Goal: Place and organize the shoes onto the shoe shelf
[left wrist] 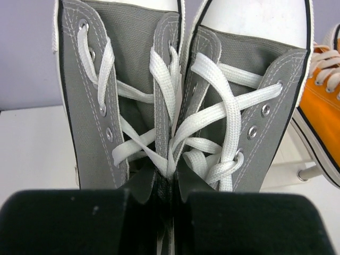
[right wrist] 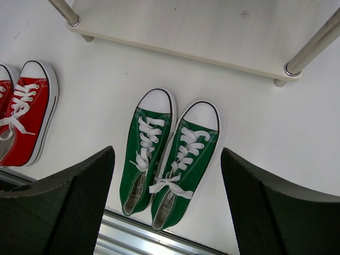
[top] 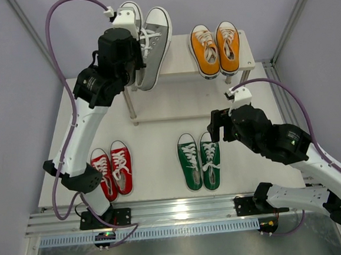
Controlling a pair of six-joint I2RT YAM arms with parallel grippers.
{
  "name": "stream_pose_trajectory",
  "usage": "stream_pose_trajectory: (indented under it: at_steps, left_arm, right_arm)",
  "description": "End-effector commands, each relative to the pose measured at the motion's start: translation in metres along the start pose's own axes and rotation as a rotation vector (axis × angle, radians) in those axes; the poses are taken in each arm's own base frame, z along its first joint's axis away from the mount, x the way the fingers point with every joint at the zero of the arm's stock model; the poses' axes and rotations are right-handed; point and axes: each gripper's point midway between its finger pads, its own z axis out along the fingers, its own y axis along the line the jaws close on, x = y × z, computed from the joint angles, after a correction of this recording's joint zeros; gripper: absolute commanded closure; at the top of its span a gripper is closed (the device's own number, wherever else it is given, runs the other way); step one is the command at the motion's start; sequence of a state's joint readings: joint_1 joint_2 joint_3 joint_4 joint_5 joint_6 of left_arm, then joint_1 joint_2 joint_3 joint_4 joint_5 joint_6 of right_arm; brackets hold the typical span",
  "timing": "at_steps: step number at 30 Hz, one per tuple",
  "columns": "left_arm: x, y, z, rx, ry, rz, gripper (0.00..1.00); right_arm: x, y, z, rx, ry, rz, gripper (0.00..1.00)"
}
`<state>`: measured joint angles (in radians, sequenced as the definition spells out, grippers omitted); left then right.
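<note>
My left gripper is shut on the inner collars of the grey pair and holds both shoes, toes away, over the left end of the shoe shelf's top board. The left wrist view shows the pinch and the grey shoes. The orange pair stands on the top board's right side. The red pair and the green pair lie on the table in front. My right gripper is open and empty above the green pair, near the lower board.
An aluminium rail runs along the table's near edge, close behind the green and red heels. Enclosure walls stand at the left, right and back. A purple cable loops above the left arm. A shelf leg is near my right gripper.
</note>
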<state>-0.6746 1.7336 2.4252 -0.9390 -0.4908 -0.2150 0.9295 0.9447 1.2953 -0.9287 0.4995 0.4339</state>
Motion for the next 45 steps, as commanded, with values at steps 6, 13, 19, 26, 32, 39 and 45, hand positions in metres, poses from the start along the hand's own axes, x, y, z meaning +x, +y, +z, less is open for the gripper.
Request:
stream_pose_trajectory:
  at_steps: [6, 13, 19, 26, 32, 39, 45]
  left_arm:
    - [-0.082, 0.022, 0.011, -0.035, -0.287, -0.162, 1.0]
    - [-0.073, 0.018, 0.03, -0.049, -0.274, -0.2, 1.0]
    - [-0.073, 0.024, 0.039, -0.068, -0.281, -0.227, 1.0]
    - [-0.069, 0.021, 0.049, -0.044, -0.268, -0.271, 1.0]
    - [-0.063, 0.017, 0.057, -0.027, -0.25, -0.301, 1.0]
    - [-0.048, 0.011, 0.065, 0.0, -0.197, -0.32, 1.0]
    - [-0.038, 0.012, 0.069, -0.011, -0.169, -0.321, 1.0]
  right_arm:
    - [-0.014, -0.004, -0.011, 0.004, -0.056, 0.047, 0.19]
    - [-0.013, -0.004, -0.011, 0.005, -0.053, 0.052, 0.19]
    - [-0.013, -0.007, -0.014, 0.01, -0.057, 0.054, 0.19]
    - [-0.011, -0.008, -0.014, 0.01, -0.055, 0.052, 0.19]
    - [-0.01, -0.01, -0.015, 0.016, -0.053, 0.051, 0.19]
    - [-0.007, -0.011, -0.014, 0.016, -0.052, 0.048, 0.19]
    - [-0.005, -0.01, -0.011, 0.014, -0.05, 0.044, 0.19]
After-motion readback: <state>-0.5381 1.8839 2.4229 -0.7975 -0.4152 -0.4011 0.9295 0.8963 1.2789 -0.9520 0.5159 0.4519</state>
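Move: Ahead of the left hand, which already holds the grey pair, is the free left part of the shelf's top board, its landing spot about 9 cm farther out, straight ahead and some 13 cm lower. The orange pair stands about 27 cm to the right and 10 cm ahead, 9 cm below the hand; the board's left end is about 13 cm to the left and 9 cm ahead. From the right hand, that free spot lies roughly 27 cm ahead, 25 cm left and slightly higher. Carrying the grey pair farther in over the top board, the left hand goes forward about 8 cm and sinks nearly 4 cm, quickly at first, then creeping. The wrist rolls some 10 degrees, its left side dipping, and swings slightly counter-clockwise while the shut fingers keep their pinch on the two inner sides between the shoes. ##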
